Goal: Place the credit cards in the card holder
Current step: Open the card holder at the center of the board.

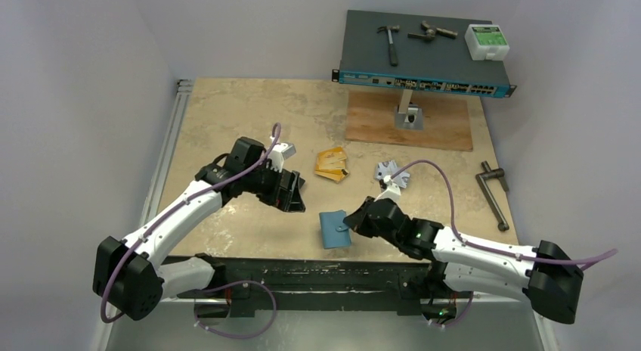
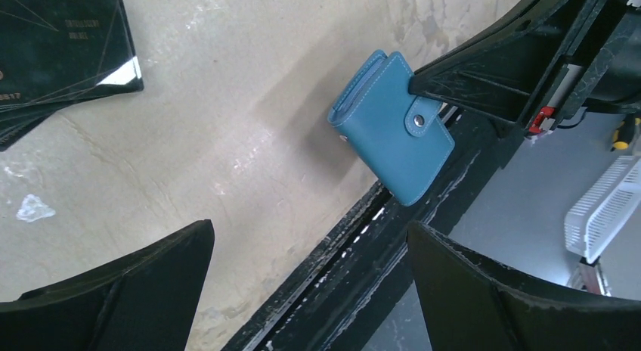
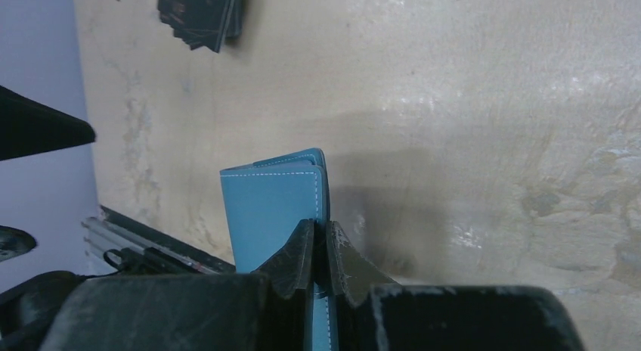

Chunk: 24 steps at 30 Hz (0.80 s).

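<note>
The teal-blue card holder [image 1: 335, 228] is folded shut near the table's front edge. My right gripper [image 1: 349, 218] is shut on its right edge by the snap tab. In the right wrist view the fingertips [image 3: 319, 234] pinch the holder's stitched edge [image 3: 272, 207]. The left wrist view shows the holder [image 2: 393, 132] tilted, casting a shadow on the table. My left gripper [image 1: 298, 194] is open and holds nothing [image 2: 310, 228]. A black stack of credit cards [image 2: 60, 56] lies beside it. Orange-gold cards [image 1: 332, 164] and silver-white cards [image 1: 391, 172] lie mid-table.
A network switch [image 1: 423, 60] on a stand over a wooden board [image 1: 408, 120] stands at the back, carrying a hammer [image 1: 391, 42] and a white box [image 1: 486, 41]. A metal crank tool [image 1: 493, 196] lies at the right. The table's front rail [image 2: 363, 253] runs just below the holder.
</note>
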Motion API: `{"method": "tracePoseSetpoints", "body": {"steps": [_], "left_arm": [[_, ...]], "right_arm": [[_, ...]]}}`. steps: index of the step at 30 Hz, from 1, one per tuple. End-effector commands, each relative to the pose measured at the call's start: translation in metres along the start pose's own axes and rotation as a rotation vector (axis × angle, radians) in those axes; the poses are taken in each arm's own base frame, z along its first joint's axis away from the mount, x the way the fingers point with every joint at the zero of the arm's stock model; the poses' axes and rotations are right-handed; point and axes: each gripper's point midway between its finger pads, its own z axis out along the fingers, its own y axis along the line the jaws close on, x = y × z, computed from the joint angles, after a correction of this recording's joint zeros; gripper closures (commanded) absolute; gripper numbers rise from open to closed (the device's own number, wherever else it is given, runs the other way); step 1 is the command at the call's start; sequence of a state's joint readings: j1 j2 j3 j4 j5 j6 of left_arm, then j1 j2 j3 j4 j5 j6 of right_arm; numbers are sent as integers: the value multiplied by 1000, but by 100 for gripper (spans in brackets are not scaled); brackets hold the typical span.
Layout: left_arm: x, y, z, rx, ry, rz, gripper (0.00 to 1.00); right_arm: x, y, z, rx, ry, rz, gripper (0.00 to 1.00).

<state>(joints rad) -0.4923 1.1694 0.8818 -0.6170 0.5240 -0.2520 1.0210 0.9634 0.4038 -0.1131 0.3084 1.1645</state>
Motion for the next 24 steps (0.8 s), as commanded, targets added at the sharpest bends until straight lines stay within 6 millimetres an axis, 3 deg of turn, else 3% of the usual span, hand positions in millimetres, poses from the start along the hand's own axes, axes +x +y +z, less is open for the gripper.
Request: {"method": "tracePoseSetpoints", "body": {"steps": [1,13,20,24], "left_arm": [[-7,-21,-2,85,-25,-65,0],[-26,-51,-1,246,-27,-123,0],[-36,-65,-6,320,-30,-104,1],[-42,-70,-9,338,-44,-88,8]], "right_arm": [[-27,40,-9,-125,-95,58,100],[-93,99,-24,-220,-320,205,100],[-98,120,-26,-292,-321,258,100],[-96,122,-24,-310,-311,271,100]]}}
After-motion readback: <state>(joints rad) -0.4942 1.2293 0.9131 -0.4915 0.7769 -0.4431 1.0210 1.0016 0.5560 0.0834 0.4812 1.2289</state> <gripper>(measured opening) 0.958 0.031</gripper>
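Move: The card holder, already pinched by its strap side in the right fingers a little off the table, lies about 11 cm to the left hand's right, 5 back and 7 below. The yellow cards are 14 cm ahead and 10 right of that hand, the black cards 10 ahead and 3 left, both 13 below. From the right hand, the holder's middle sits 4 cm left, 2 back and 2 down; the waiting left fingers are some 14 left, 4 ahead and 6 above. Keeping its pinch, the right hand carries the card holder up about 10 cm, forward about 5 and somewhat left towards the left fingers, its fingertips tipping up towards level with a slight clockwise turn. The left hand, fingers still wide open, eases some 4 cm right and about as far up to meet the holder's free side, its fingers also tipping up towards level, and comes close with no touch to be seen. ##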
